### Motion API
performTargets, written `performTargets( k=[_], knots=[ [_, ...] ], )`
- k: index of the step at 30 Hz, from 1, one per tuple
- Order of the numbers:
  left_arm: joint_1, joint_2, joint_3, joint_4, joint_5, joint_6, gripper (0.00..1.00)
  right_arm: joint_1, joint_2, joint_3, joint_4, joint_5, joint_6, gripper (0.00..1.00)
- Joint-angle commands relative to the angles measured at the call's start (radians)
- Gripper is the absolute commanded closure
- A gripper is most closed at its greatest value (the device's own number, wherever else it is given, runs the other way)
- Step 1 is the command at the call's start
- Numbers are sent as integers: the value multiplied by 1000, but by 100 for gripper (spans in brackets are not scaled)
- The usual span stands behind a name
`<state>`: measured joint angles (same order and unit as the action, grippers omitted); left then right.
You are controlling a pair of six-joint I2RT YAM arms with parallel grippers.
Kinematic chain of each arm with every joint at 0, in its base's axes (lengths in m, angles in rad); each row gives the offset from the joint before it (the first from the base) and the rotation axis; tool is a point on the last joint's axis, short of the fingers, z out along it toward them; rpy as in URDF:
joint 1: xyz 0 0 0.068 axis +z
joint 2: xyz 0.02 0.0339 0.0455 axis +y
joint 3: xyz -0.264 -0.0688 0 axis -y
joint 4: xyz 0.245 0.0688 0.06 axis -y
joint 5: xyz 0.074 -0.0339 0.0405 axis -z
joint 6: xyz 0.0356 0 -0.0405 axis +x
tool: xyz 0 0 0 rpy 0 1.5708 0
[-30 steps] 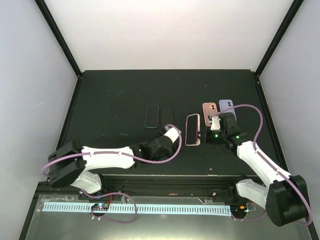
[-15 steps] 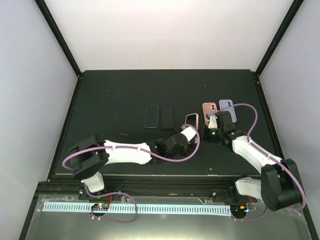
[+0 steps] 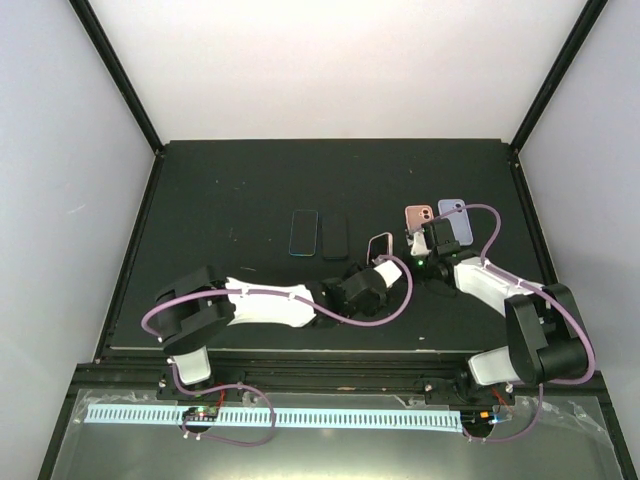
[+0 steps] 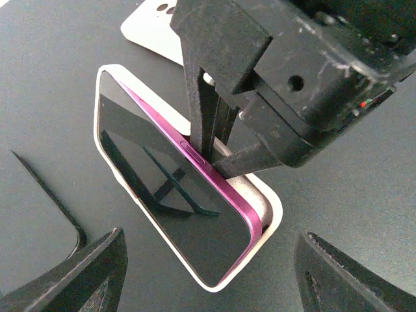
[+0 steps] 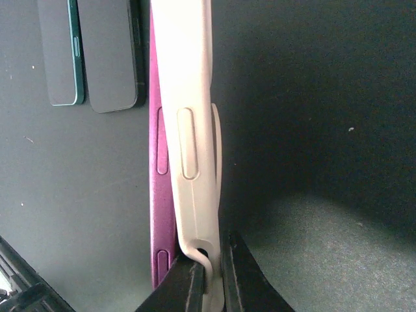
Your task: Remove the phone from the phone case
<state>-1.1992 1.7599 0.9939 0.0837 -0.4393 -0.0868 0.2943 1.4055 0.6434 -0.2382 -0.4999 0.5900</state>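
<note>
The phone (image 4: 162, 188), with a dark screen and a magenta frame, sits in a pale pink phone case (image 4: 270, 205) and stands tilted on its long edge. My right gripper (image 5: 209, 283) is shut on the case's rim (image 5: 185, 97), and the magenta phone edge (image 5: 159, 214) shows beside the rim where the case has peeled off it. My left gripper (image 4: 211, 276) is open, a finger on each side of the phone's near corner, not touching it. From above, the phone (image 3: 379, 244) stands between the left gripper (image 3: 384, 258) and the right gripper (image 3: 403, 246).
A teal-edged phone (image 3: 304, 233) and a black phone (image 3: 334, 235) lie flat to the left. A pink case (image 3: 418, 217) and a lavender case (image 3: 455, 212) lie behind the right wrist. The black table's right edge (image 3: 530, 240) is close.
The right gripper has tipped the cased phone from flat up onto its edge. The left arm has swung right, bringing its open gripper up to the phone.
</note>
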Motion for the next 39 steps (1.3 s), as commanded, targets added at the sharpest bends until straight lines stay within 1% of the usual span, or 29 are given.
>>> performTargets(
  k=[1,9,16,20,24,26,30,33,37,39],
  knots=[
    [-6,30,71,-60,-13,41,29,-6,-15,31,39,-35,14,99],
    [-11,80,138,-144,-98,48,29,-6,-26,22,54,-74,22,99],
    [-25,110,163,-214,-241,25,29,-6,-46,13,69,-99,30,99],
    [-25,108,152,-224,-304,-3,29,-6,-56,4,84,-125,34,99],
    [-25,117,154,-236,-350,-24,33,-6,-56,0,98,-164,45,99],
    [-26,122,161,-243,-364,-32,39,-7,-58,-1,102,-172,50,99],
    [-32,124,161,-243,-395,-42,48,-15,-82,-8,113,-157,63,99],
    [-38,120,157,-241,-421,-48,64,-26,-94,-21,125,-160,74,99],
    [-45,115,153,-236,-448,-58,89,-32,-93,-23,127,-164,76,99],
    [-45,113,154,-239,-456,-68,98,-33,-91,-22,126,-163,77,99]
  ],
)
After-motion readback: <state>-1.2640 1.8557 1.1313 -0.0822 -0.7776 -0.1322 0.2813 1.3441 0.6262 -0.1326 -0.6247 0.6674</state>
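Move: The phone in its pale case, which I already grip by the case's right edge with my right hand, has its middle about 5 cm ahead of my left hand, 2 cm right and 2 cm lower. From my right hand that middle is some 4 cm left and 1 cm ahead. The black phone lies about 11 cm ahead, 8 cm left and 9 cm below my left hand; the pink case is roughly 10 cm ahead, 5 cm right and 6 cm below my right. I ease my open left hand about 2 cm forward onto the phone's near end, dipping slightly right, then swinging back left while I roll its left side up and turn it some 10 degrees counter-clockwise. There my left fingers shut, pinching the magenta sides of the phone. My right hand keeps its pinch on the case edge and lifts about 3.5 cm, drifting a little left. ##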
